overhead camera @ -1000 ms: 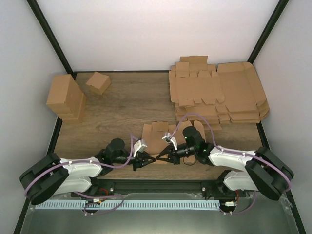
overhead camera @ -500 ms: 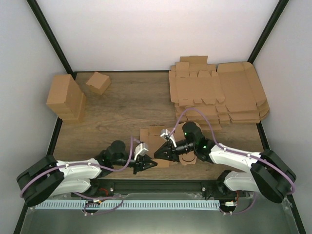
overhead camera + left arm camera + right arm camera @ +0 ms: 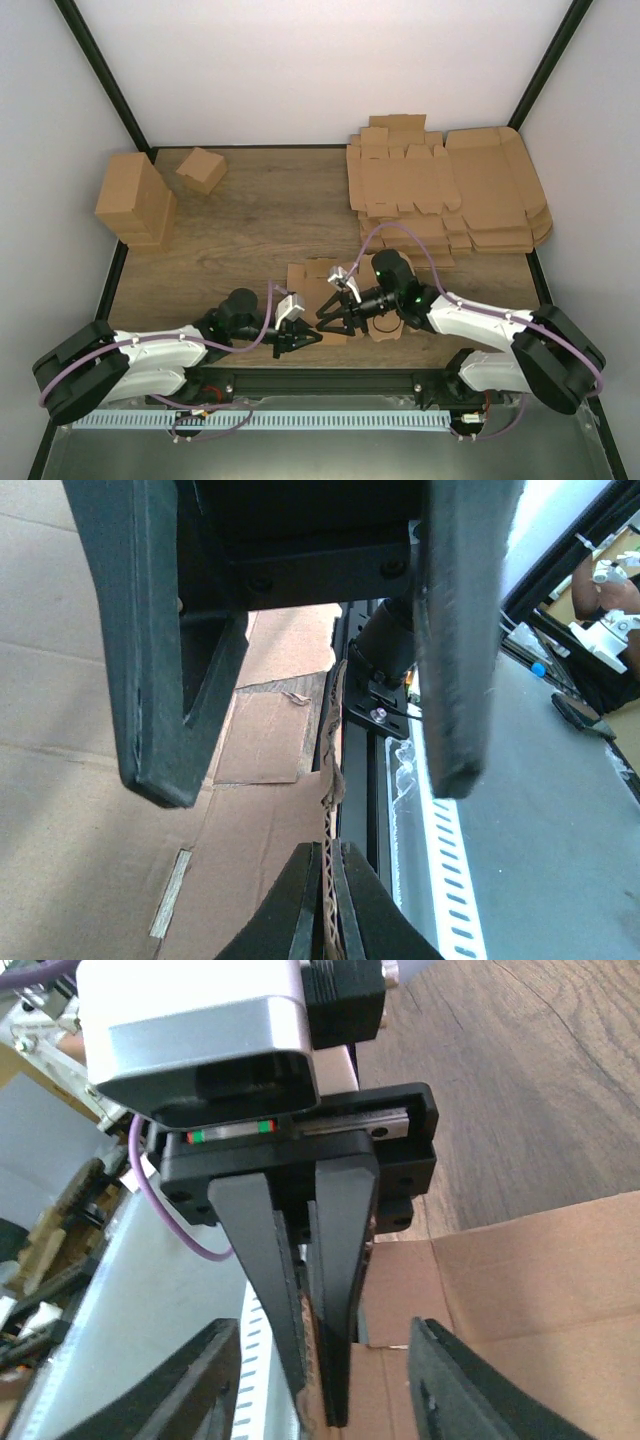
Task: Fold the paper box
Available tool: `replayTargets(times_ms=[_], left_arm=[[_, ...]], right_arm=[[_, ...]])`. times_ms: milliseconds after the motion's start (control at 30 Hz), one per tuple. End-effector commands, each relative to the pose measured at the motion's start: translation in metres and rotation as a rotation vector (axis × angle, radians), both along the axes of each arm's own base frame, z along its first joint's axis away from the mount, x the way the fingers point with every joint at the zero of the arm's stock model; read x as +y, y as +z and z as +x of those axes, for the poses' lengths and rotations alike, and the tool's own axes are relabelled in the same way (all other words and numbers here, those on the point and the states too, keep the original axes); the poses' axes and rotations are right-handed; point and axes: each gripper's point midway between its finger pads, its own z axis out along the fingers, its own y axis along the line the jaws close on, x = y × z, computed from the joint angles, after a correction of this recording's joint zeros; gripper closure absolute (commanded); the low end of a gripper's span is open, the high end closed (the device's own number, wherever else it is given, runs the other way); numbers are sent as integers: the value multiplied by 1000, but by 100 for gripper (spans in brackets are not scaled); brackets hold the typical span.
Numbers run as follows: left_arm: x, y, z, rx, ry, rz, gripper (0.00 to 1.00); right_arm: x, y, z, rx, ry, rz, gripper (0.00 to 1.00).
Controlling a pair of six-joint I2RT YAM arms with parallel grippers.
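Observation:
The paper box (image 3: 312, 284) is a flat brown cardboard sheet with flaps, lying near the table's front edge between the two arms. My left gripper (image 3: 304, 338) is shut on the sheet's near edge. In the left wrist view the corrugated edge stands pinched between the left gripper's (image 3: 325, 858) two fingertips, with the sheet (image 3: 200, 880) spreading to the left. My right gripper (image 3: 335, 318) is open just beyond that spot. In the right wrist view the right gripper's (image 3: 322, 1332) fingers straddle the left gripper's shut fingers (image 3: 335, 1290) without touching the cardboard (image 3: 530, 1290).
A stack of large flat cardboard sheets (image 3: 445, 190) fills the back right. A tall brown block (image 3: 135, 200) and a small folded carton (image 3: 202, 168) stand at the back left. The black rail (image 3: 320, 378) runs along the table's near edge, right below both grippers.
The right gripper's jaws have opened and let go of the sheet's edge. Before that, both grippers slid the sheet a little left and nearer. The left gripper stays shut on it.

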Motion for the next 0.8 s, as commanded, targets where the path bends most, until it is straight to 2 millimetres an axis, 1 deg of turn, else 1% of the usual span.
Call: replayTargets(times_ms=[0,200,333,467,533,767], left_arm=[[-5,17,0,-55,-24,-50,96],[-5,16,-1,-51,-26,-47,96],[-5,15,-1,-50,-25,-45,96],[-5,14,-2,-43,-31,-43,96],[-6,13,-2,-39,-36,-42,96],[-9,1,-7,-13,-67,-5,96]], right_arm=[[3,-4,2,8,14,-13,55],[7,-7,3,5,25,-28,70],[6,-6,2,-3,23,-24,77],[7,-2,4,-17,13,-15,93],[6,3,6,-31,-1,-8,98],[7,22,10,-61,-24,26,99]])
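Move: Just below the open right fingers, about 2 cm down and straight between them, runs the top edge of the raised near flap of the paper box. The box's main panel lies flat, its middle some 4 cm ahead of the right hand and 8 cm lower; its side flaps lie about 16 cm to the right, 3 cm ahead and 9 cm down. The left hand already pinches this flap; the spot the right goes for is about 2 cm to its right. Sinking about 2 cm, the right hand brings its half-open fingers down astride the raised flap's edge, tipping slightly, and shuts them fully on the cardboard, right at the left hand's fingertips; it eases back up about half a centimetre while closing. The left hand stays in place and keeps its pinch on the same flap. ##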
